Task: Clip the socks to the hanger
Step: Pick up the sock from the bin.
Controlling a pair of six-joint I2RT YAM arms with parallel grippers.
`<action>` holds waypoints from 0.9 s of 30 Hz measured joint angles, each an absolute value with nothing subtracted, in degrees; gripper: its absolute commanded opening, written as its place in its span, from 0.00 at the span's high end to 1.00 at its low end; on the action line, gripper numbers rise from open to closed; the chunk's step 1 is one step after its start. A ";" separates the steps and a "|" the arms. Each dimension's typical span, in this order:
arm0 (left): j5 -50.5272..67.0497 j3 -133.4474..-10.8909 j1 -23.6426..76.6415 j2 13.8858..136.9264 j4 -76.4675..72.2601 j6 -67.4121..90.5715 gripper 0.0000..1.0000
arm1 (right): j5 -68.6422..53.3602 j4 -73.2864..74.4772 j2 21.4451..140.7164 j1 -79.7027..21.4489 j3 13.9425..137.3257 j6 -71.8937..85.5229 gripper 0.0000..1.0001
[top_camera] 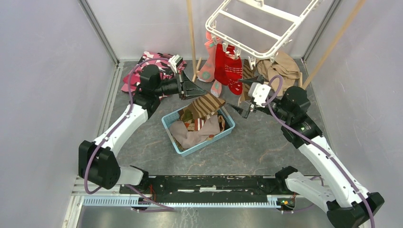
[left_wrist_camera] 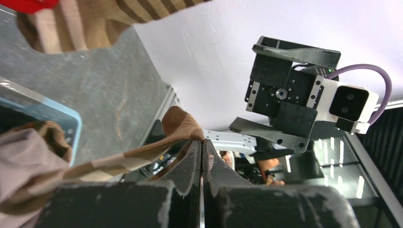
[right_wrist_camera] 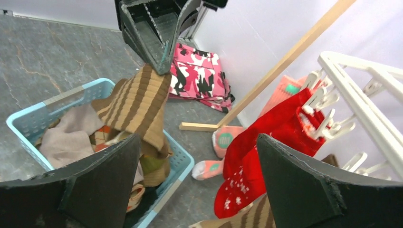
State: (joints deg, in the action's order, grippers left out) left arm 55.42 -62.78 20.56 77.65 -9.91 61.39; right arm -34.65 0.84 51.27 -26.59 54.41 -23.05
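My left gripper [top_camera: 202, 91] is shut on the edge of a brown sock with cream stripes [top_camera: 207, 105], which hangs over the blue basket [top_camera: 167, 122]. In the left wrist view the fingertips [left_wrist_camera: 195, 152] pinch the brown fabric [left_wrist_camera: 178, 126]. My right gripper [top_camera: 241, 95] stands open just right of that sock, with nothing between its fingers [right_wrist_camera: 119, 166]. The white hanger [top_camera: 261, 26] hangs above at the back. Clipped under it are red socks [top_camera: 228, 69], a salmon-pink sock [top_camera: 208, 61] and another brown striped sock [top_camera: 247, 71]. In the right wrist view the held sock [right_wrist_camera: 138, 102] and the red socks [right_wrist_camera: 266, 156] both show.
The basket [right_wrist_camera: 28, 118] holds more socks and a grey cloth [top_camera: 190, 137]. A pink camouflage garment [top_camera: 154, 64] lies at the back left and a tan cloth [top_camera: 284, 66] at the back right. Wooden poles [top_camera: 192, 38] stand beside the hanger.
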 measured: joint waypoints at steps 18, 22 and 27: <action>55.64 -58.52 23.51 78.30 -22.72 80.03 0.98 | -13.54 17.02 61.52 -54.81 62.30 -44.88 0.02; 55.92 -58.30 23.59 78.30 -24.43 81.65 0.98 | -5.63 18.04 62.41 -58.54 62.30 -48.53 0.02; 56.16 -57.17 23.59 78.30 -27.44 84.14 0.98 | 1.45 17.15 61.58 -60.69 62.11 -51.57 0.02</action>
State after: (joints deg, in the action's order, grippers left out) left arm 56.16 -57.17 23.59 78.30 -27.44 84.14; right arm 1.45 17.15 61.58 -60.69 62.11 -51.57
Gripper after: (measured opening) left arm 0.032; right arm 0.977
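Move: The striped sock hangs from the left fingers; its middle is some 8 cm below and 2 cm behind the left hand, level sideways. From the right hand it is about 12 cm left, 3 cm back and 8 cm down. The basket's middle lies roughly 16 cm left of the right hand, 5 cm back and 24 cm down; the clipped red sock is about 13 cm forward, 2 cm left and 3 cm lower. Still pinching the striped sock at its edge, the left hand eases about 2 cm back and slightly right and up, rolling some 15 degrees. The right hand, fingers wide open throughout, sweeps about 8 cm left towards the sock, sinking about 5 cm and drawing back 4 cm while its fingers tip down some 30 degrees; it then eases slightly back up and right. ##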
